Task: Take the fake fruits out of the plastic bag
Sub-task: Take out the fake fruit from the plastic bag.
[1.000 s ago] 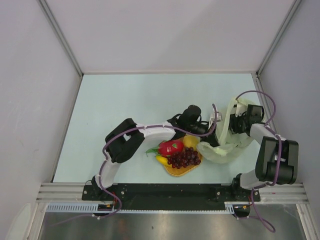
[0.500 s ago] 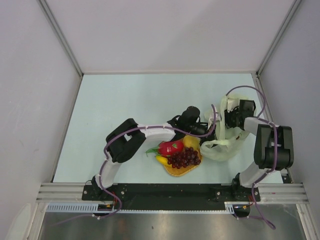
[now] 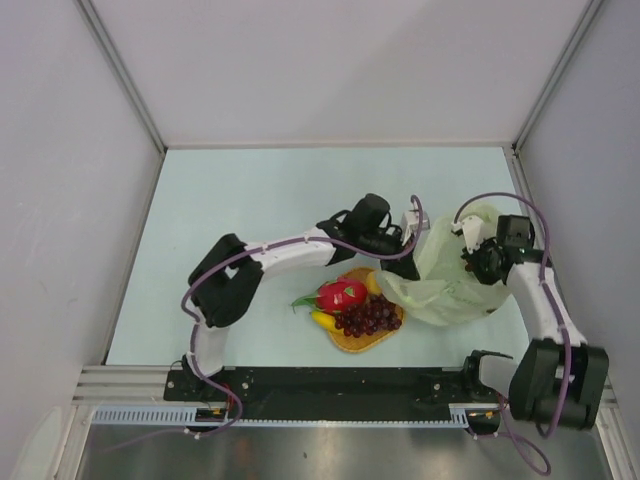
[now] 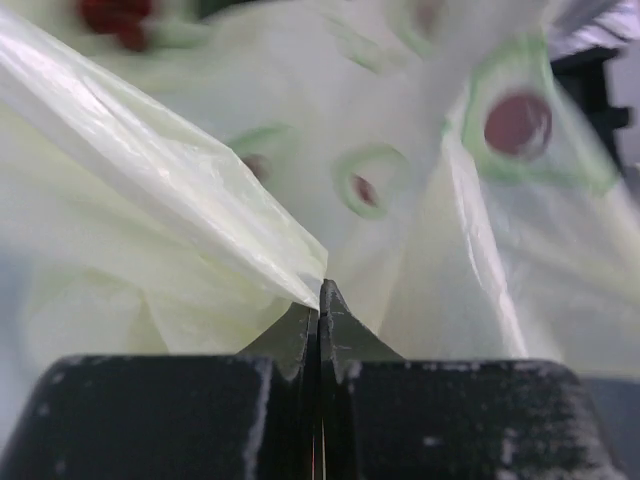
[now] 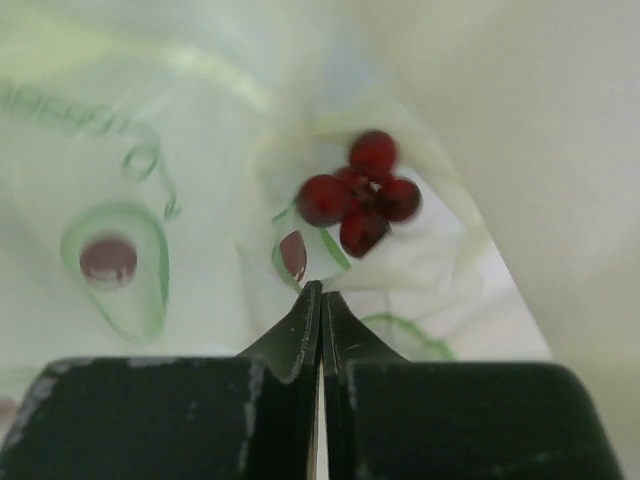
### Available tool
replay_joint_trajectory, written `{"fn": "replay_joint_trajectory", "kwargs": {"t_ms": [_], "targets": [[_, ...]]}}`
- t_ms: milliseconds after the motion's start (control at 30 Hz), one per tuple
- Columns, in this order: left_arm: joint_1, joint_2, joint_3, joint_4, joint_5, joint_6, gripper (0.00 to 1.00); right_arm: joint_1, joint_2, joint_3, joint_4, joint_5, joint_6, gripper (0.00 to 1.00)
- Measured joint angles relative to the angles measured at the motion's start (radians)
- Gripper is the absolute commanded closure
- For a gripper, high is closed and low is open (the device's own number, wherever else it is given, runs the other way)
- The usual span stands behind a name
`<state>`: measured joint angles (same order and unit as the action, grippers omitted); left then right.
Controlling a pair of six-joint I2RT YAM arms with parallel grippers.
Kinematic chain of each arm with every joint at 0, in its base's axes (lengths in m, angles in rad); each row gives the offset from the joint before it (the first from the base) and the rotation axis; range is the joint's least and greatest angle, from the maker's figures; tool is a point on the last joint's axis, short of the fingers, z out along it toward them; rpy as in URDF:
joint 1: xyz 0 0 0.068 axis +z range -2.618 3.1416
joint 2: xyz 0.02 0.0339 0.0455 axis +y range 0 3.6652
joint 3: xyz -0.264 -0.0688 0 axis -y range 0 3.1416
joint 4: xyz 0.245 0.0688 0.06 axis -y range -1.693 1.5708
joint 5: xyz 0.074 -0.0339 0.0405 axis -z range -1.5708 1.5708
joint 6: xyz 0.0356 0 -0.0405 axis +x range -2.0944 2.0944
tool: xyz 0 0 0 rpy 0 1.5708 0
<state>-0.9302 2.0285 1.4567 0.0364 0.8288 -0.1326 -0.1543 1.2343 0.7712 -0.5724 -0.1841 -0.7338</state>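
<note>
The pale translucent plastic bag [image 3: 445, 285] lies between both grippers at the right of the table. My left gripper [image 3: 408, 233] is shut on a fold of the bag [image 4: 200, 190] at its back left. My right gripper [image 3: 470, 264] is shut inside the bag [image 5: 400, 265] at its right side. A small cluster of dark red grapes [image 5: 360, 195] sits among the bag's folds just beyond the right fingertips. Outside the bag, the dragon fruit [image 3: 342, 295], lemon [image 3: 373, 282], banana [image 3: 321, 320] and grape bunch [image 3: 370, 315] rest on the mat.
The round orange woven mat [image 3: 352, 342] lies near the front edge, left of the bag, and the bag's lower edge overlaps it. Grey walls close the table on the left, back and right. The left arm [image 3: 290, 250] arches above the mat's back side.
The right gripper rose inside the bag, moved toward the front and closed. The left gripper drew back and left with its fold. The bag now spreads wider between them.
</note>
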Motion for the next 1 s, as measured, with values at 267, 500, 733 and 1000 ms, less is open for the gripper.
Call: {"fn": "replay_joint_trajectory", "kwargs": {"t_ms": [267,500,733,1000], "targets": [[0.016,-0.159,0.044,-0.126,-0.334,0.111,1.00,-0.037,-0.320,-0.166,-0.321,-0.004,-0.233,1.00],[-0.014,-0.114,-0.007,0.029,-0.497,0.184,0.48,-0.117,-0.321,-0.230,-0.356,-0.003,-0.288,0.79],[-0.013,-0.164,0.117,-0.047,-0.560,0.237,0.26,-0.119,-0.386,-0.200,-0.383,-0.021,-0.259,0.30],[-0.050,-0.528,0.063,0.019,-0.528,0.240,0.32,-0.121,-0.428,-0.116,-0.404,-0.071,-0.200,0.04]]}}
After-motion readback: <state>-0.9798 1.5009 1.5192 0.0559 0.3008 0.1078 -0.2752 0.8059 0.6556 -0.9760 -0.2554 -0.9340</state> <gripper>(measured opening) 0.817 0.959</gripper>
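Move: The small cluster of red grapes still in the bag lies some 6 cm ahead of the right hand, 3 cm to its left and 6 cm lower. From the left hand, shut on the bag's rim, the cluster is about 13 cm right, 10 cm ahead and 10 cm lower. From the left hand, the yellow fruit is 9 cm left, 3 cm ahead; the dark grape bunch 11 cm left, 3 cm back, both 9 cm lower. The right hand, shut on a fold of the bag, drags it about 13 cm back towards its base, dipping on the way, then spreads its fingers to let go and eases up and slightly forward. The left hand carries the rim forward some 8 cm, opens to release it, and climbs steeply to nearly 30 cm up, drifting left while its fingers tilt up and swing forward. ##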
